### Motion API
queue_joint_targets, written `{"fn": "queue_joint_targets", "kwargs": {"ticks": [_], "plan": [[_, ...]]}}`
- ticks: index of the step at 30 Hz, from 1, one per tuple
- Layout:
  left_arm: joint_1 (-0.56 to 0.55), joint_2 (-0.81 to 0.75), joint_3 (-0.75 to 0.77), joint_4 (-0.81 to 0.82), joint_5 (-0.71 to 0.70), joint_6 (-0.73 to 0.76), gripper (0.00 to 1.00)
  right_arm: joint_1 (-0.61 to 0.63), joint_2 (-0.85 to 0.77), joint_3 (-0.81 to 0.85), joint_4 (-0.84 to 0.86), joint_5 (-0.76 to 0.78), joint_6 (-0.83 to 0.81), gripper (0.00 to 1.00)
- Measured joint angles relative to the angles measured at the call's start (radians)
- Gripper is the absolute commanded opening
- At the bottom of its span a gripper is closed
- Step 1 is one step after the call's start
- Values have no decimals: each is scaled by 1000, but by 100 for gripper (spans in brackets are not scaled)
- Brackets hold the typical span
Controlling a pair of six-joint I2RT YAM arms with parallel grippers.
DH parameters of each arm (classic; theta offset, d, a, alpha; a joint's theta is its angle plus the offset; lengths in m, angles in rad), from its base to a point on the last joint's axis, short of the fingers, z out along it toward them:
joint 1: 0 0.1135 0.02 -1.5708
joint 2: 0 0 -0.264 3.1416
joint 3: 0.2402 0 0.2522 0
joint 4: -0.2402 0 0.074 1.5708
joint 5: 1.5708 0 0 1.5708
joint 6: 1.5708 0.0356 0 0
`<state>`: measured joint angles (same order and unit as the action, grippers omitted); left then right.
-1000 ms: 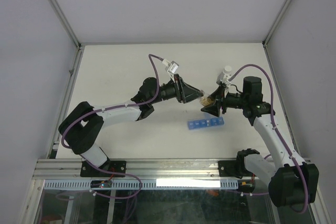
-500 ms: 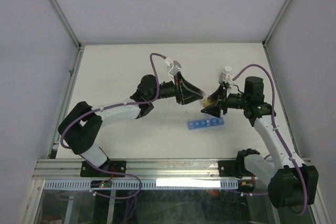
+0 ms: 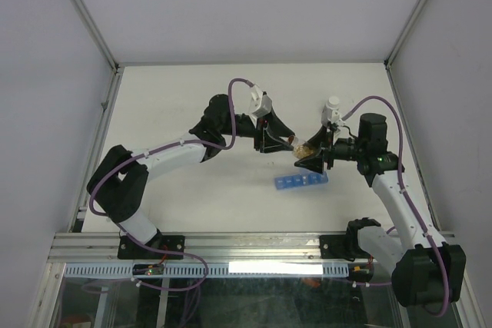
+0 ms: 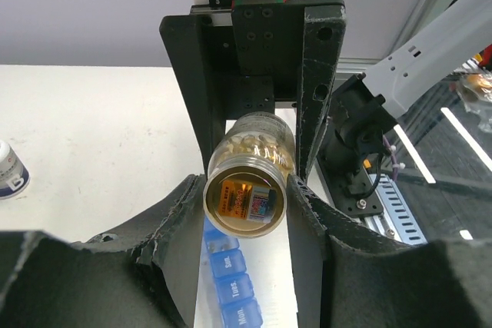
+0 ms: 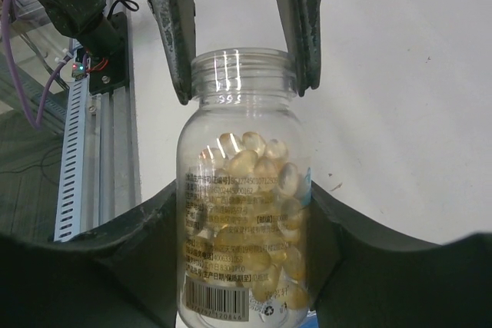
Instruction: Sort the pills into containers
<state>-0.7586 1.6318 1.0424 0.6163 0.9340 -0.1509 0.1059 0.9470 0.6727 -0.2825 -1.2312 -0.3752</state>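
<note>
A clear pill bottle (image 3: 301,146) full of pale yellow pills (image 5: 257,167) hangs in the air between both arms, lying roughly level. My right gripper (image 3: 308,154) is shut on its labelled body (image 5: 244,213). My left gripper (image 3: 290,142) is shut on its neck, with one finger (image 5: 175,44) pressed to each side of the rim. In the left wrist view the bottle's round top end (image 4: 246,193) fills the gap between my fingers. The blue pill organizer (image 3: 300,182) lies on the table just below the bottle, one of its day-labelled compartments (image 4: 231,282) open.
A small white-capped bottle (image 3: 332,105) stands on the table behind the right gripper, also seen at the left edge of the left wrist view (image 4: 9,170). An aluminium rail (image 3: 231,247) runs along the near edge. Enclosure walls stand on both sides.
The left arm's elbow has swung up and to the right and its wrist has turned, while its fingers stayed at the bottle's neck. The right arm and the bottle have hardly moved.
</note>
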Motion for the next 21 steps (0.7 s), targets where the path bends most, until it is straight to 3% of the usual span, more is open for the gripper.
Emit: {"fn": "queue_joint_targets", "kwargs": {"ticks": [8, 19, 21], "plan": [[7, 14, 30, -19, 25, -1, 57, -6, -4, 0, 24, -6, 4, 0], [7, 2, -37, 66, -20, -76, 98, -6, -12, 0, 54, -12, 3, 0], [7, -14, -58, 66, -36, -72, 99, -6, -12, 0, 54, -13, 3, 0]]}}
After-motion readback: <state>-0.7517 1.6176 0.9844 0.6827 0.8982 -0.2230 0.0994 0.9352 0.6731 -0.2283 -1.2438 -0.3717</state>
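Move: The left hand already pinches the pill bottle's lid at its hand point; the bottle's middle is roughly 4 cm to its right, 2 cm back and 3 cm lower. The pill organizer lies about 5 cm right, 1 cm back and some 22 cm below, the white bottle about 25 cm ahead, 19 cm right and 20 cm below. From the right hand, gripping the pill bottle's body, the lid is about 5 cm left, 2 cm ahead and 3 cm above. The left fingers let go of the pill bottle's lid, spreading from their pinch to almost wide open around it, while that hand stays nearly in place, easing off by under 1 cm to the left and down only at the end. The right hand keeps its grip on the body and lifts the bottle about 1 cm, with a slight tilt of some 5 degrees. ##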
